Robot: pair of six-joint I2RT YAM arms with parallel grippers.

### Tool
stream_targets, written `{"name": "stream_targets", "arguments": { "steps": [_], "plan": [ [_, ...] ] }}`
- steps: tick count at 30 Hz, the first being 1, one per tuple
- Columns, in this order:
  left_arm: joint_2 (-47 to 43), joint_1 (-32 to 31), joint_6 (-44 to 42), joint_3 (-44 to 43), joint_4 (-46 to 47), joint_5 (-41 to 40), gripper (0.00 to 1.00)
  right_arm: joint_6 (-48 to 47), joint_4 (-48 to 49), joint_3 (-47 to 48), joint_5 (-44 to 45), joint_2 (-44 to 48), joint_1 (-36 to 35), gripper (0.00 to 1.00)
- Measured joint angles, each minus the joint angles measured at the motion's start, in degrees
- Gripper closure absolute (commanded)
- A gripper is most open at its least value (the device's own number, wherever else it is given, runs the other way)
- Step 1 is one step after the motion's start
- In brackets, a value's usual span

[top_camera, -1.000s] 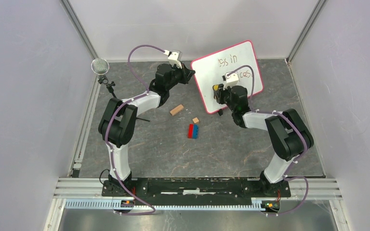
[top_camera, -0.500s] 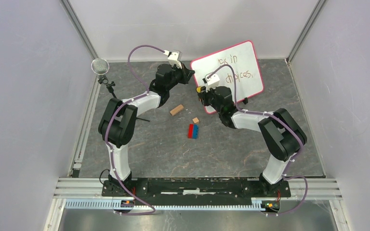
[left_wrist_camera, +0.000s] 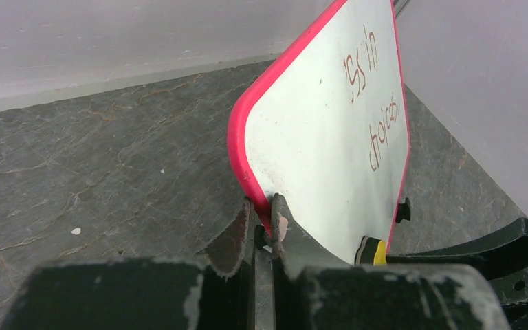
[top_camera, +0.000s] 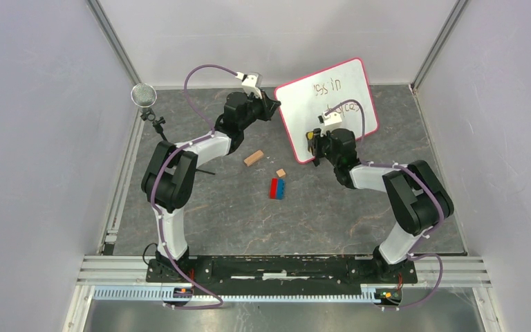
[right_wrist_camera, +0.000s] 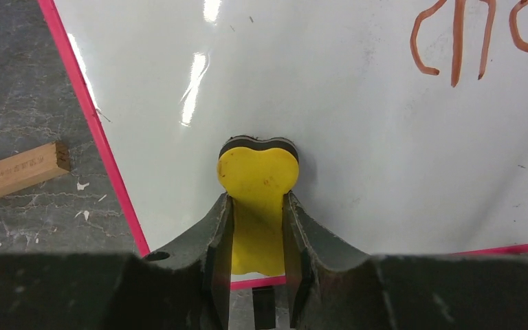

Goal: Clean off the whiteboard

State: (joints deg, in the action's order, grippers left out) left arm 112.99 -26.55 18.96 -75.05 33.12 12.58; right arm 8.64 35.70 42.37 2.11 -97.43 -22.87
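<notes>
The whiteboard, white with a red-pink frame, stands tilted at the back of the table. Dark handwriting remains on its upper and right part. My left gripper is shut on the board's left edge; in the left wrist view the frame sits pinched in that gripper. My right gripper is shut on a yellow eraser with a black pad. The eraser presses on the whiteboard near its lower left corner, left of the reddish-brown handwriting.
A wooden block, a small tan block and joined red and blue bricks lie on the grey table in front of the board. A microphone stands at the left edge. Walls close in three sides.
My right gripper swept the eraser left toward the board's left edge, then came back right and slightly lower. The left gripper and the board have stayed put.
</notes>
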Motion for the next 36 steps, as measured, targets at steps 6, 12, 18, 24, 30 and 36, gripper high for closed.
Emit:
{"name": "stream_targets", "arguments": {
  "steps": [6,12,18,24,30,36],
  "plan": [
    [-0.04,-0.09,-0.02,-0.02,-0.04,0.07,0.74,-0.33,-2.60,1.46,0.96,0.96,0.11,1.00],
    [0.00,-0.92,-0.17,0.00,-1.25,2.91,0.52,2.01,-3.26,10.27,3.08,0.94,0.13,1.00],
    [0.76,-1.79,0.24,0.00,-1.29,6.01,0.50,2.86,1.62,13.99,3.34,0.13,0.13,1.00],
    [2.16,-1.88,1.40,0.00,-1.53,7.30,0.48,2.89,1.75,15.74,1.99,-6.38,0.13,1.00],
    [3.32,-1.95,4.28,0.20,-1.33,7.48,0.42,2.89,1.88,16.28,1.07,-6.82,0.17,1.00],
    [3.32,-1.64,8.11,4.70,2.99,7.48,0.41,2.84,1.90,16.28,0.85,-6.82,0.17,1.00]
  ]
}}
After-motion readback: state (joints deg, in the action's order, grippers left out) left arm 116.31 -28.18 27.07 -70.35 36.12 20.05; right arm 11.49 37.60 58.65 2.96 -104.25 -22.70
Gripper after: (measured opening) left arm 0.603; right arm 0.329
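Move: The right hand already holds the yellow eraser low on the whiteboard's left part; the board's middle lies about 8 cm ahead, 4 right and 5 higher. From this hand, the "ss in" letters are some 14 cm ahead, 3 right and 11 up, the "choices" remnant 10 ahead, 11 right and 3 up. The left hand still pinches the board's left edge near its top; that edge's middle is roughly 6 cm back, 3 right and 7 below. Up and forward in an arc, the right hand carries the eraser clear of the low spot and back down onto the sloping face some 10 cm higher near the left edge, tipping up about 10 degrees, then holds there. The left fingers open, letting go of the edge; that hand backs off to the right, then sinks about 5 cm, tipping down 10 degrees, fingers astride the edge. ##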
